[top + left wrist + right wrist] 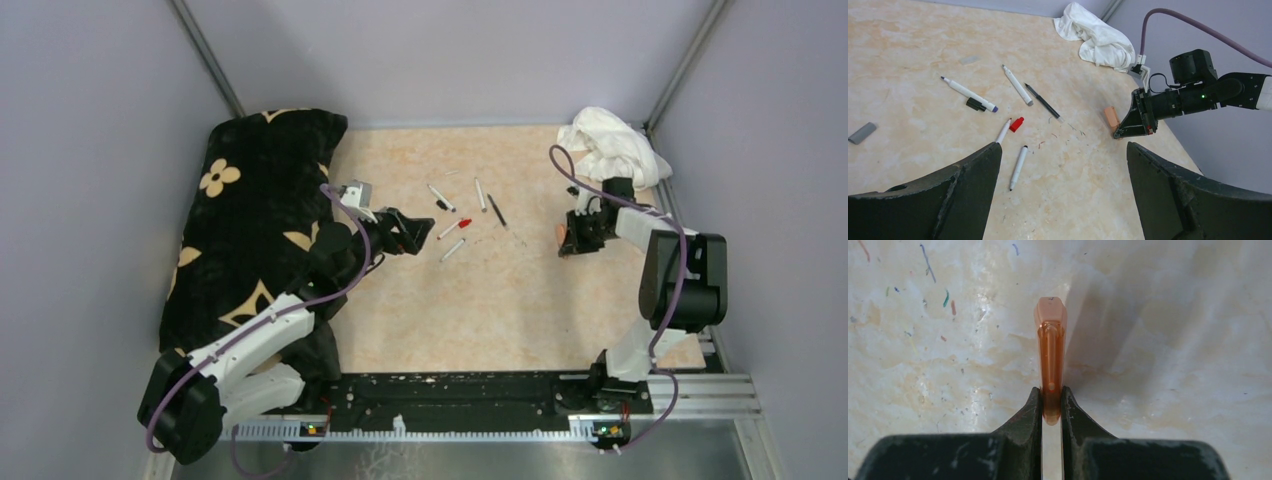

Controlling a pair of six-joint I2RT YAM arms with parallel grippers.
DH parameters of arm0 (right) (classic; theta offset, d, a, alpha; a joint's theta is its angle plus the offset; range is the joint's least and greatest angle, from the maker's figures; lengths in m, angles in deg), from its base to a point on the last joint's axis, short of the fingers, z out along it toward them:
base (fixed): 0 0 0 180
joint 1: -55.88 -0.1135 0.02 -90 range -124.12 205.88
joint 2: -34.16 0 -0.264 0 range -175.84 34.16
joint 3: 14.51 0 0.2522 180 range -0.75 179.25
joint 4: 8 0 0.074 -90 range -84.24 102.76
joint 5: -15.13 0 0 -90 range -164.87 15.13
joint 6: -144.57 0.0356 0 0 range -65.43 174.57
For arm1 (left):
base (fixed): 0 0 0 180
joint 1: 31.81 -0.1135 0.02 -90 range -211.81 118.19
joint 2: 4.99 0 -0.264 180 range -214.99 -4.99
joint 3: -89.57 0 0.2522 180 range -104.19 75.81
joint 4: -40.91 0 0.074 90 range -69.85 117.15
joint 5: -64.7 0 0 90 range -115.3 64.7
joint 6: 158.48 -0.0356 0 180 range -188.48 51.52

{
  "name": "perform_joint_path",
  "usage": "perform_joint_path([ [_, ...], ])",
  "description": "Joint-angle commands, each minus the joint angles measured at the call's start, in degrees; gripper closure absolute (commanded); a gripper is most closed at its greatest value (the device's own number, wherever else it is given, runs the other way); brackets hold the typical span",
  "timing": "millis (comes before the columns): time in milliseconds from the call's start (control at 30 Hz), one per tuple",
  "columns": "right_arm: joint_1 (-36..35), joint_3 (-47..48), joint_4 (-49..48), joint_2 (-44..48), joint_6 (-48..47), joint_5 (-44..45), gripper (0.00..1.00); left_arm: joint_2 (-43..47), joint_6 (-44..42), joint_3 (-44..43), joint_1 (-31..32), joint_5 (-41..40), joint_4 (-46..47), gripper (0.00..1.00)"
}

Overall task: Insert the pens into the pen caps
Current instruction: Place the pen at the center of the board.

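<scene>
Several thin pens lie loose mid-table: a purple-tipped white pen, a white pen with a grey end, a slim black pen, and two more white pens. A black cap, a red cap and a grey cap lie among them. My left gripper hovers open and empty just left of the pens. My right gripper is shut on a translucent orange cap, held low over the table to the right of the pens.
A black cushion with cream flowers fills the left side under my left arm. A crumpled white cloth lies at the back right corner. Small coloured ink marks dot the beige table. Grey walls enclose the table.
</scene>
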Motion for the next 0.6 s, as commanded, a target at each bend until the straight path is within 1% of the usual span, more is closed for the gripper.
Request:
perform_joint_path([
  [0, 0.8, 3.1, -3.4, -1.7, 1.8, 5.3, 0.96, 0.7, 0.2, 0.8, -0.3, -2.0, 0.1, 0.01],
  [233, 2.3, 4.6, -2.5, -1.3, 1.6, 5.0, 0.75, -0.9, 0.1, 0.0, -0.6, -1.5, -0.3, 0.01],
  [467, 2.5, 5.7, -1.0, 2.5, 0.0, 1.6, 0.61, -3.0, -0.6, -1.0, -1.2, -0.5, -0.7, 0.01],
  [567, 2.5, 6.3, -0.1, 3.7, -0.7, 0.6, 0.58, -4.2, -0.7, -2.0, -1.7, 0.3, -1.5, 0.01],
])
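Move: The right hand still pinches the orange pen near its rear end, just above the board; the pen's middle is about 2 cm ahead, 1 cm left and 1 cm below. From that hand, the black pen lies roughly 9 cm ahead and 16 cm left, and the slim white pen beyond it some 13 cm ahead and 20 cm left, both about 2 cm lower. The left hand has the orange pen about 5 cm ahead, 30 cm right and 23 cm below. The right hand slides forward and to its right by about 3 cm in all, low over the board, first with the orange pen still pinched; then its fingers open to a bit under half and let go of the pen, and the hand ends about 1 cm higher with barely any turn of the wrist. Meanwhile the left hand, open and empty, starts to sink, going down about 2 cm with a slight creep forward. ##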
